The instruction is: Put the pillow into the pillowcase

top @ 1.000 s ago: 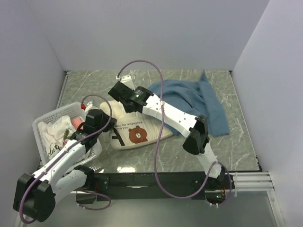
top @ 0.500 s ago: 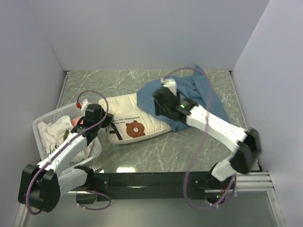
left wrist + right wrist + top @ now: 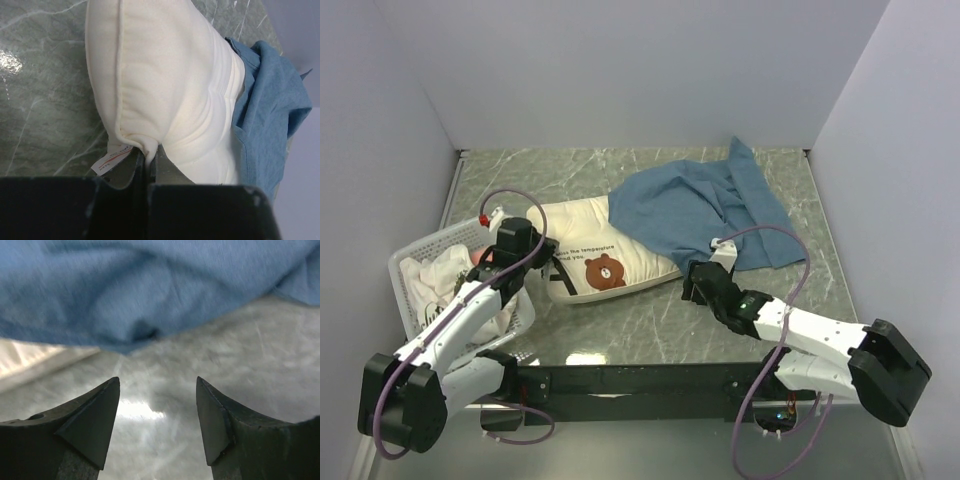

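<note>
The cream pillow (image 3: 585, 250) with its brown bear face lies left of the table's middle. Its right end is under the blue pillowcase (image 3: 695, 205), which spreads toward the back right. My left gripper (image 3: 544, 263) is shut on the pillow's left corner. In the left wrist view the pinched corner (image 3: 146, 150) sits between the jaws beside a small white tag (image 3: 112, 159), with the pillowcase (image 3: 270, 110) beyond. My right gripper (image 3: 693, 284) hangs open and empty just in front of the pillowcase's near edge (image 3: 150, 295). Bare marble shows between its fingers (image 3: 100, 415).
A white plastic basket (image 3: 400, 290) holding cloth items stands at the left edge, right beside my left arm. White walls enclose the marble tabletop (image 3: 650, 320) on three sides. A purple cable loops over each arm.
My right arm swung from the pillow's left end across to the right and drew back toward the near edge, opening. The pillowcase now lies over the pillow's right end. The left grip stays.
</note>
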You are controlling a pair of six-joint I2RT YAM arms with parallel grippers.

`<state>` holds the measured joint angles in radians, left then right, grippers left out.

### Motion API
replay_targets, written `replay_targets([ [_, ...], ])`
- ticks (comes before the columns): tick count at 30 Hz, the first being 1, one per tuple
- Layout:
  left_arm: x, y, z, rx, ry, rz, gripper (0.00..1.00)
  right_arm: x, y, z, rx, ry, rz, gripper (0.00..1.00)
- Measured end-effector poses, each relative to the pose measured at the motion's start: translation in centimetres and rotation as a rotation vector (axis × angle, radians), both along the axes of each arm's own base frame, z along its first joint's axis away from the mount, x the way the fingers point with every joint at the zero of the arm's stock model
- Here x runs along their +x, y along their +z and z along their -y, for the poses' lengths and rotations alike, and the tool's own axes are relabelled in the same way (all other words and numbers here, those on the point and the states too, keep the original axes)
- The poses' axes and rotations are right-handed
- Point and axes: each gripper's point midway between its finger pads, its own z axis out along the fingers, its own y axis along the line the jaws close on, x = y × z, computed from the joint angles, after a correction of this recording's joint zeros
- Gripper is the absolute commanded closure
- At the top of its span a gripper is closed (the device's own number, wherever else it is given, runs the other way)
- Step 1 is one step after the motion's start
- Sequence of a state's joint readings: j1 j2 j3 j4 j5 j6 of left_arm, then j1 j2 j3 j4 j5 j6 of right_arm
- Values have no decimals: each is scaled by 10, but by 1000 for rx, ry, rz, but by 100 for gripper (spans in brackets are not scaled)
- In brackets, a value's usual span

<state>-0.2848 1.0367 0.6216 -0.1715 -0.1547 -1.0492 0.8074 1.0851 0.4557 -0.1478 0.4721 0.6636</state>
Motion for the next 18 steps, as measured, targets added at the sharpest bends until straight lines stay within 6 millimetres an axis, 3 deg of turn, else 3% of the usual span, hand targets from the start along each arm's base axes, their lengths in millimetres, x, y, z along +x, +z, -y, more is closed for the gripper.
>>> replay_targets([
  [3,0,2,0,4,-3,1,99,11,1,-6,71,-11,55,41],
  [7,-3,4,-1,7,-4,0,99,29,6,-17,130,-30,109,44],
  [11,-5,7,-2,6,-5,7,99,38,-6,-22,130,-44,103,50],
  [13,-6,9,-2,7,-7,14,99,40,-11,-22,119,-60,93,60],
  [14,-6,11,-2,8,-8,17,99,40,-12,-22,114,-63,90,77],
  [15,-6,13,-2,8,-9,20,99,41,-13,-22,112,-68,87,85],
  [18,-6,16,-3,16,-13,30,99,39,-6,-26,99,-67,64,94],
])
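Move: The near edge of the pillowcase, by its mouth, lies about 4 cm ahead of the open right gripper, 2 cm to its left and 2 cm lower. The pillow's near right corner pokes out some 5 cm ahead and 6 cm left of the gripper; the bear print is about 25 cm left and 6 cm ahead. From the left gripper, already holding the pillow's far-left corner, that pillowcase edge is roughly 38 cm right, 4 cm back and 9 cm below. Reach the right gripper forward about 4 cm and 2 to 3 cm left to the pillowcase's near edge, rising slightly before dipping onto it, and close the fingers from wide open to nearly shut, pinching the blue cloth. Keep the left gripper shut on the pillow's corner and ease it up about 1.5 cm. ##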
